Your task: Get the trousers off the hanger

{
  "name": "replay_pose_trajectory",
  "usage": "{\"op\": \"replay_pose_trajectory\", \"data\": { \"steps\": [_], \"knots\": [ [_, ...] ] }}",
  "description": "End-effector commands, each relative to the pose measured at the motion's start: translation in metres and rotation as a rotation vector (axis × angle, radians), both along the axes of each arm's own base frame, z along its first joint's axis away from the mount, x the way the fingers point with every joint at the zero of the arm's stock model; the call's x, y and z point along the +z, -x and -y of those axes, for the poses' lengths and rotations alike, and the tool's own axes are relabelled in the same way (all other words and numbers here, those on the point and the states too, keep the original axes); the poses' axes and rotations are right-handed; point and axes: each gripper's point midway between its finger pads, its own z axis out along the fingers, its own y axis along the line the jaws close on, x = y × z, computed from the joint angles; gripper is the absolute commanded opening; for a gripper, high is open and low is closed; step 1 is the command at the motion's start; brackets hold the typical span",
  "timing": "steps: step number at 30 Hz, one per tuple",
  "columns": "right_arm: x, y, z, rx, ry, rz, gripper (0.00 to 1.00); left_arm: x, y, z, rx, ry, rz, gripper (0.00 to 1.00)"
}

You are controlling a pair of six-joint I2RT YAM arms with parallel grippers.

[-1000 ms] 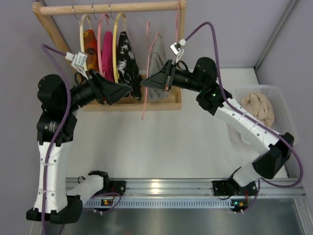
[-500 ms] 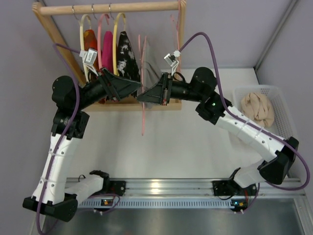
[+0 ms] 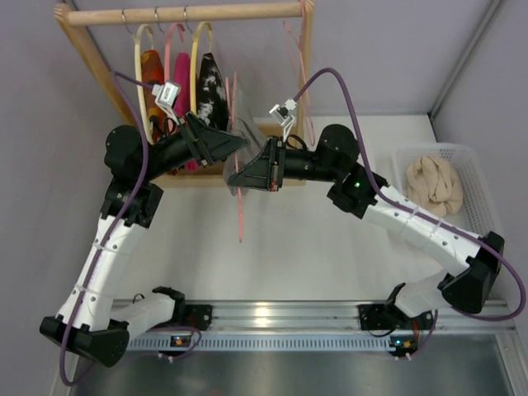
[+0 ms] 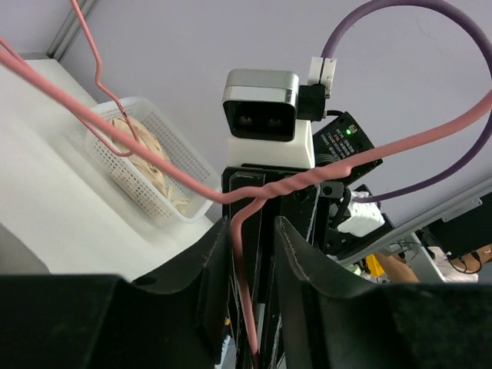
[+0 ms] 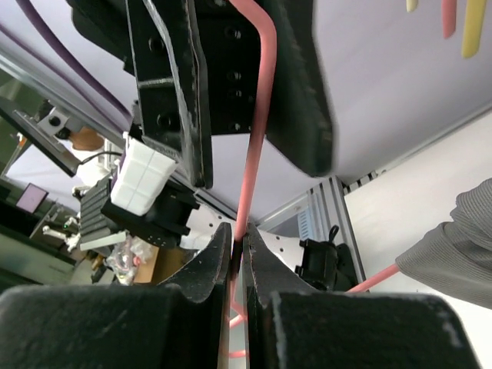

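The thin pink hanger [image 3: 240, 210] hangs off the rail in front of the rack, with the grey trousers [image 3: 244, 120] draped on it between my two grippers. My right gripper [image 3: 234, 176] is shut on the hanger wire [image 5: 247, 192]; its jaws [image 5: 240, 243] pinch it tight. A fold of the trousers [image 5: 453, 238] shows at the right edge of the right wrist view. My left gripper [image 3: 244, 143] faces the right one from the left. Its jaws [image 4: 252, 250] stand partly apart around the hanger's wire [image 4: 244, 284], which lies against the left finger.
The wooden rack [image 3: 181, 13] at the back holds thick looped hangers with an orange, a magenta and a black-and-white garment [image 3: 211, 87]. A white basket [image 3: 481, 183] with a beige cloth [image 3: 436, 183] sits at the right. The basket [image 4: 173, 138] also shows behind the hanger.
The right arm moved a little towards the near side, carrying the hanger and trousers with it. The left gripper reached the hanger and narrowed its jaws around the wire.
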Motion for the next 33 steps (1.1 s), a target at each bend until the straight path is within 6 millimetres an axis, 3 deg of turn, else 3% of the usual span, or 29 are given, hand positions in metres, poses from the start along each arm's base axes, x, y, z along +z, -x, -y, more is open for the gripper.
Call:
{"op": "replay_pose_trajectory", "data": {
  "steps": [1,4,5,8,10,11,13,14,16,17,19,20,22,23,25,26,33],
  "knots": [
    [0.056,0.020,0.020,-0.014,-0.171,0.209,0.00,0.014,0.006,0.002,-0.024,0.038,0.061,0.33],
    [0.055,0.018,0.021,-0.037,-0.166,0.223,0.00,0.011,0.005,0.002,-0.019,0.043,0.043,0.15],
    [0.051,0.015,0.020,-0.047,-0.156,0.221,0.00,0.011,0.005,0.002,-0.020,0.045,0.040,0.03],
    [0.047,0.011,0.023,-0.078,-0.133,0.246,0.03,0.014,0.007,0.002,-0.023,0.052,0.034,0.00],
    [0.046,0.009,0.028,-0.111,-0.122,0.291,0.18,0.017,0.011,0.002,-0.035,0.058,0.031,0.00],
    [0.037,0.004,0.030,-0.138,-0.098,0.295,0.39,0.017,0.012,0.001,-0.037,0.058,0.032,0.00],
    [0.037,0.003,0.041,-0.189,-0.091,0.370,0.52,0.019,0.015,0.002,-0.050,0.062,0.036,0.00],
    [0.021,-0.007,0.043,-0.237,-0.050,0.386,0.60,0.021,0.018,0.002,-0.060,0.065,0.038,0.00],
    [0.020,-0.011,0.057,-0.313,-0.038,0.420,0.76,0.024,0.021,0.001,-0.068,0.075,0.043,0.00],
    [0.007,-0.015,0.060,-0.338,-0.007,0.431,0.86,0.026,0.024,0.001,-0.075,0.077,0.047,0.00],
    [0.002,-0.019,0.074,-0.402,0.020,0.499,0.96,0.028,0.026,0.001,-0.083,0.083,0.044,0.00],
    [-0.015,-0.026,0.078,-0.437,0.058,0.509,0.99,0.032,0.028,0.001,-0.094,0.087,0.052,0.00],
    [-0.019,-0.029,0.089,-0.486,0.069,0.593,0.99,0.037,0.030,0.001,-0.101,0.092,0.053,0.00],
    [-0.037,-0.031,0.090,-0.487,0.102,0.612,0.99,0.040,0.032,0.001,-0.104,0.097,0.061,0.00],
    [-0.045,-0.033,0.095,-0.511,0.117,0.674,0.99,0.046,0.033,0.001,-0.112,0.101,0.066,0.00],
    [-0.060,-0.035,0.095,-0.507,0.151,0.691,0.99,0.048,0.033,0.001,-0.113,0.103,0.067,0.00],
    [-0.083,-0.053,0.084,-0.539,0.187,0.756,0.99,0.061,0.037,0.001,-0.126,0.112,0.087,0.00]
  ]
}}
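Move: The pink hanger's hook wire runs between the left hand's half-closed fingers. The right hand, some 4 cm back and 4 cm below the left, still pinches that wire farther along. The grey trousers hang about 9 cm ahead of the right hand, level sideways and some 8 cm below it. From the left hand, the black patterned garment on the rack lies roughly 22 cm ahead, 7 cm left and 12 cm lower. Staying almost in place, the left hand shuts its fingers on the hook wire by the neck and keeps hold, tipping slightly. Only then does the right hand let go, opening wide as it backs off about 9 cm to the right; it then sinks some 11 cm and edges forward beside the trousers, rolling and swinging clockwise until its fingers point left and forward. ##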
